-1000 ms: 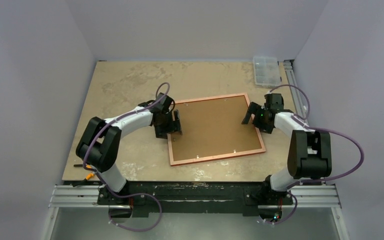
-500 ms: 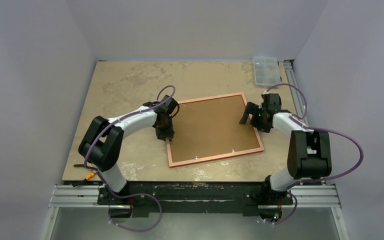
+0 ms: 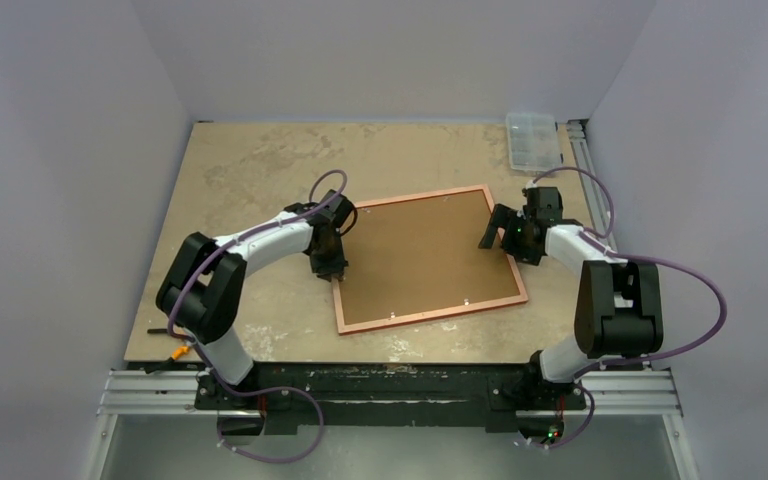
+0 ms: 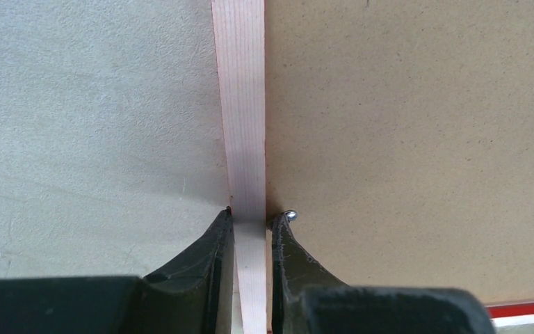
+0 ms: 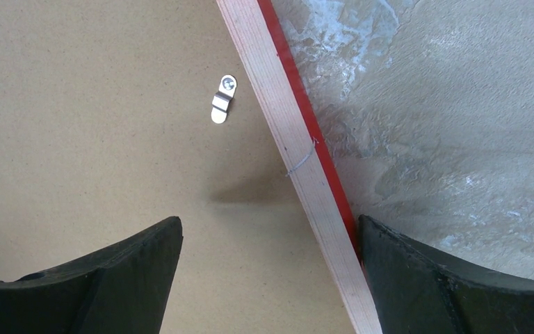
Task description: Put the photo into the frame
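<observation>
The frame (image 3: 434, 312) lies back up in the middle of the table, a plain brown backing board (image 3: 425, 252) filling it. My left gripper (image 3: 332, 268) is at its left rail. In the left wrist view the fingers press both sides of the pale wooden rail (image 4: 240, 104), so my left gripper (image 4: 250, 217) is shut on it. My right gripper (image 3: 495, 228) stands open over the right rail (image 5: 278, 118). One finger is over the board and the other just outside the red edge (image 5: 306, 111). The photo is out of view.
A small metal turn clip (image 5: 221, 99) sits on the board near the right rail. A clear plastic box (image 3: 533, 140) stands at the back right corner. A thin black tool (image 3: 160, 330) lies by the table's near left edge.
My left gripper has closed from wide open onto the frame's left rail. The frame and my right gripper have shifted slightly left.
</observation>
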`<state>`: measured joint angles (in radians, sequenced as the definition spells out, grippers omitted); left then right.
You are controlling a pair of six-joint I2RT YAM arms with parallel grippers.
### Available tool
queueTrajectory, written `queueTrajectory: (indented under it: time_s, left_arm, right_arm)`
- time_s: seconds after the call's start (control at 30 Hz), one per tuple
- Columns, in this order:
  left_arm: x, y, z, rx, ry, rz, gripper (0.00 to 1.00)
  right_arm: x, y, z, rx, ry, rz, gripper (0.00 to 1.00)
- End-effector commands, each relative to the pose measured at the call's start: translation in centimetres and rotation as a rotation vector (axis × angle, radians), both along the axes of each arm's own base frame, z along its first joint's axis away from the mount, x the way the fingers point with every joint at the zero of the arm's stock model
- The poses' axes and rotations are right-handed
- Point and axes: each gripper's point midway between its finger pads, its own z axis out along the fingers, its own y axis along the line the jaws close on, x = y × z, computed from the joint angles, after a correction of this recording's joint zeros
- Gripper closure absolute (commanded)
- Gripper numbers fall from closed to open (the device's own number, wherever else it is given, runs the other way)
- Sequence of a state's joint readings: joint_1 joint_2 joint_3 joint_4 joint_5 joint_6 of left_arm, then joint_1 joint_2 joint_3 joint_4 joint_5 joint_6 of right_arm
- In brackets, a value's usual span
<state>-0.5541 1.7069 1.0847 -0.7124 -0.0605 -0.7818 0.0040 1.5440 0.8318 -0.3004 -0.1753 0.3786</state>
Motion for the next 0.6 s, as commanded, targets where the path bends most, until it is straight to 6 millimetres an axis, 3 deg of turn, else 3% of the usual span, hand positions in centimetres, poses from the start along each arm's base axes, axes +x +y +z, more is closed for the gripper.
queueTrajectory:
  time_s: [0.0, 0.13, 0.2, 0.4, 0.57]
  left_arm:
    - [0.4, -2.7, 0.0, -0.135, -0.029, -0.061, 0.83]
    - [0.6, -2.3, 0.7, -0.238, -0.047, -0.019, 0.38]
    - [0.7, -1.8, 1.2, -0.274, -0.05, -0.002, 0.28]
    - [0.8, 0.8, 2.3, -0.273, -0.063, 0.048, 0.23]
    - [0.4, 4.0, 3.1, -0.121, -0.066, 0.074, 0.22]
  right_arm:
    - [-4.4, 3.4, -1.7, 0.132, 0.16, 0.074, 0.05]
    - [-5.4, 4.0, -1.7, 0.133, 0.167, 0.103, 0.05]
    - [-5.9, 4.4, -1.7, 0.134, 0.177, 0.116, 0.06]
    - [-8.3, 6.1, -1.6, 0.186, 0.208, 0.155, 0.06]
    - [-9.4, 7.3, -1.3, 0.204, 0.219, 0.183, 0.06]
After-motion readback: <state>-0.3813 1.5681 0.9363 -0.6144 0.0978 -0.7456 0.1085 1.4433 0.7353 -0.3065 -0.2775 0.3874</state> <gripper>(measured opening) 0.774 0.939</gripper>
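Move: The left fingers are shut on the frame's left rail, which lies in the pinch about 1 cm below the hand point; a clip sits about 1 cm to the right and the near left corner roughly 13 cm back. The right hand stands wide open over the opposite edge: the right rail is some 3 cm to its right against the outer finger, with a clip about 6 cm ahead and 2 cm left, and the near right corner about 11 cm back and 6 cm right. The right hand, fingers kept wide, sweeps left about 5 cm and back some 4 cm while turning about 10 degrees counter-clockwise, its outer finger still pushing on the outside of the right rail and driving the frame across the table. The left hand opens wide and lets go of the left rail, tips swinging about 10 degrees rightward, then moves left about 3 cm with the frame and ends straddling the rail, its outer finger close against the outside. ##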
